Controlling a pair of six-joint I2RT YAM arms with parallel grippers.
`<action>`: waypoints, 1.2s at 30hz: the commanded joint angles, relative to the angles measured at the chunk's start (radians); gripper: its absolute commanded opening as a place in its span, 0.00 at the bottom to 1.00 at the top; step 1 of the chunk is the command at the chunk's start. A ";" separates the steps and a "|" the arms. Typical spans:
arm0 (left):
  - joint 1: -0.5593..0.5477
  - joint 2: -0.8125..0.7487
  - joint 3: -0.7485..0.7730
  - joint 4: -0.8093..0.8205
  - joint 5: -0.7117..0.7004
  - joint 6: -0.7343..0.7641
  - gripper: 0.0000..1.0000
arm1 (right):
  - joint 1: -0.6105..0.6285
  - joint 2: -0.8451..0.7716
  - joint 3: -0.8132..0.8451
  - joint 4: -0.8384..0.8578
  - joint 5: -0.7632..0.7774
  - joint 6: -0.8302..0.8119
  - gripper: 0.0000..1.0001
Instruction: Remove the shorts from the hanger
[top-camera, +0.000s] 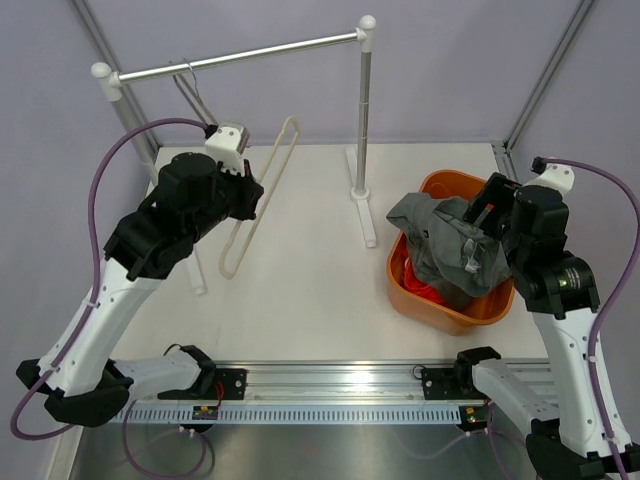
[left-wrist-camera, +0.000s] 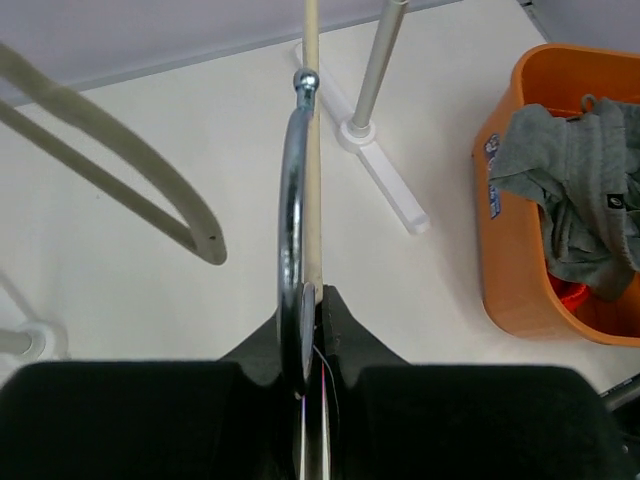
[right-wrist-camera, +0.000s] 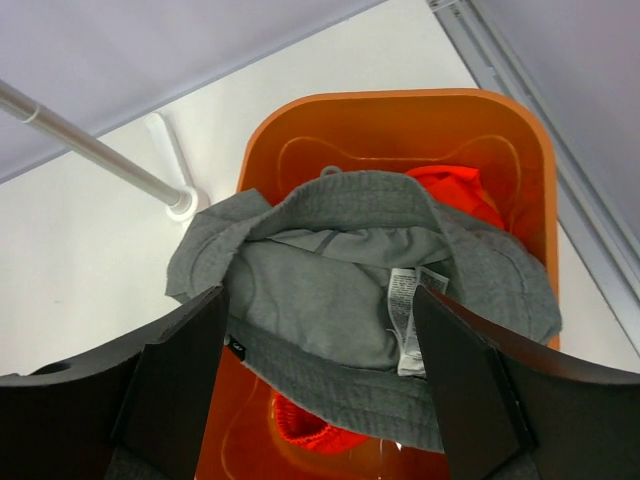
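Note:
The grey shorts lie crumpled over the rim of an orange basket. The orange-red shorts are bunched beneath them. My right gripper hangs just above the grey shorts, open, its fingers apart on either side of the cloth and gripping nothing. Red fabric shows behind and below the grey. My left gripper is shut on the metal hook of a bare cream hanger, held above the table's left half.
A clothes rack spans the back, with its rod, its right post and a white foot on the table. A thick beige hanger hangs on the rod at left. The basket stands at the right edge.

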 joint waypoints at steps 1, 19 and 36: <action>-0.004 -0.026 0.048 -0.036 -0.108 -0.032 0.00 | -0.005 0.014 0.029 0.068 -0.090 0.007 0.83; -0.004 -0.135 0.031 -0.102 -0.218 -0.077 0.00 | -0.006 0.043 -0.003 0.127 -0.196 0.010 0.81; 0.192 0.221 0.379 -0.018 0.245 -0.005 0.00 | -0.006 0.031 0.052 0.131 -0.329 0.013 0.80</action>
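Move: The left hand, already gripping the pale hanger, has the rack's rail roughly 18 cm straight ahead and 9 cm above. An empty hanger hangs from it about 14 cm ahead and 10 cm to the left, near hand height; the rack's right post is some 21 cm ahead and 21 cm right, its middle 15 cm lower. From the right hand, that stretch of rail lies about 43 cm left, 19 cm ahead and 13 cm above. Left hand swings its hanger about 6 cm left, then right and forward-up towards rail; open right drifts left. ##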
